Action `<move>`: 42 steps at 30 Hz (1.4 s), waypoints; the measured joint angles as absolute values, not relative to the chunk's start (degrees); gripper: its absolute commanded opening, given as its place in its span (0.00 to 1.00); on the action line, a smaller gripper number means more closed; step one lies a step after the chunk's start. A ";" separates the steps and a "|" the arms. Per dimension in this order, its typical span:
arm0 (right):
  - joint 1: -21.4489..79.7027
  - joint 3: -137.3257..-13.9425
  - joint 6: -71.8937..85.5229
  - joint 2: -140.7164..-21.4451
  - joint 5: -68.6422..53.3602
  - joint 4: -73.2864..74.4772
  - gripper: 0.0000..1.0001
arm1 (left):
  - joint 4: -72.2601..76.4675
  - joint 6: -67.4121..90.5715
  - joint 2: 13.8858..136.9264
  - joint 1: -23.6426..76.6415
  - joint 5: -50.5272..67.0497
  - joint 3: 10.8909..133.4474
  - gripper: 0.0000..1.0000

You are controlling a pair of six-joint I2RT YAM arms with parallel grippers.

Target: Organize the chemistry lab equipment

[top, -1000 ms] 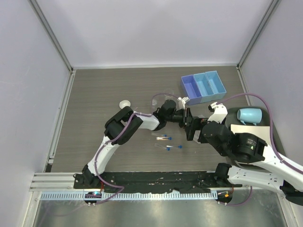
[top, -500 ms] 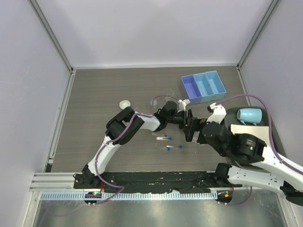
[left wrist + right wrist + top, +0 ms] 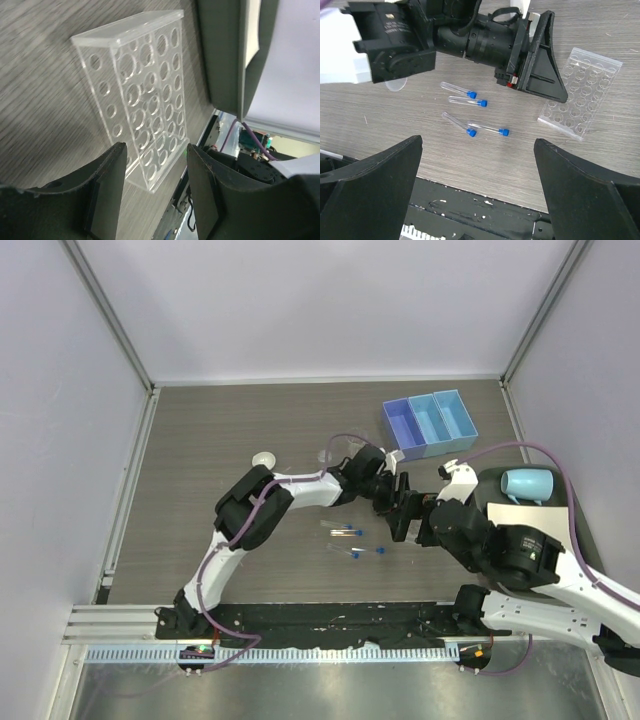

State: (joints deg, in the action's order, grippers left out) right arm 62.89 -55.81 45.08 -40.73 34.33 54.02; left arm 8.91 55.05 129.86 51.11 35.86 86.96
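The clear plastic tube rack [image 3: 145,100] stands on the table just ahead of my left gripper [image 3: 155,149]. That gripper is open, with the rack's near corner between its fingertips and nothing gripped. In the right wrist view the rack [image 3: 581,92] sits right of the left gripper [image 3: 540,55]. Several clear blue-capped tubes [image 3: 470,102] lie loose on the table, also seen from above [image 3: 350,540]. My right gripper [image 3: 477,142] is wide open and empty above them. The blue three-compartment tray [image 3: 430,423] is at the back, right of centre. A small white dish [image 3: 264,459] lies at the left.
The pale blue mug [image 3: 527,484] lies on its side at the right, over the dark tray with the white sheet [image 3: 505,510], which the right arm mostly covers. Both arms crowd the table's middle [image 3: 400,502]. A clear round piece [image 3: 395,84] lies near the left arm.
The left arm's wrist has shifted a little farther away and to the right, turning toward the rack. The right arm has hardly moved. The tubes lie as before.
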 measured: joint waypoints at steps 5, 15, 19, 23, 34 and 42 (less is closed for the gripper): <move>62.89 -55.59 45.23 -40.60 34.59 54.08 1.00 | -2.37 51.66 125.95 51.29 30.52 87.66 0.55; 62.89 -55.92 44.69 -42.04 36.53 54.78 1.00 | -19.40 48.53 106.80 50.57 17.47 80.09 0.54; 62.89 -57.17 43.72 -43.35 36.84 54.72 1.00 | -26.28 47.35 98.26 50.22 11.20 75.29 0.56; 62.89 -57.82 42.87 -45.43 36.95 54.02 1.00 | -33.65 44.47 94.15 50.15 4.54 73.30 0.55; 62.89 -57.45 40.60 -52.51 35.75 51.16 1.00 | -43.38 35.31 89.82 54.74 -6.83 66.00 0.56; 62.89 -56.51 40.42 -52.49 34.81 50.37 1.00 | -44.64 27.90 91.85 64.20 -13.56 66.96 0.55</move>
State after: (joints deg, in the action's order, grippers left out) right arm 62.89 -56.51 40.42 -52.49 34.81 50.37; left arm -44.64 27.90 91.85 64.20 -13.56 66.96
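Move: The four blue-capped test tubes lie some 12 cm to the left hand's left, 5 cm back and 5 cm below; the clear rack is just off its fingertips, its middle about 9 cm to the right, level fore-and-aft and 4 cm lower. The white cup stands roughly 8 cm ahead and 2 cm left of that hand. From the high right hand, the tubes are about 4 cm ahead, 13 cm left and 22 cm down; the rack is 10 cm ahead and 8 cm right. The left hand, already clear of the rack, sweeps some 24 cm to its left, rising about 7 cm across the tubes' side of the table and then sinking most of that while drawing back some 9 cm, as its wrist swings roughly 60 degrees from pointing sideways to mostly down, fingers still half open. The right hand, wide open, eases a few centimetres left, down and forward towards the tubes, and neither hand touches anything. ##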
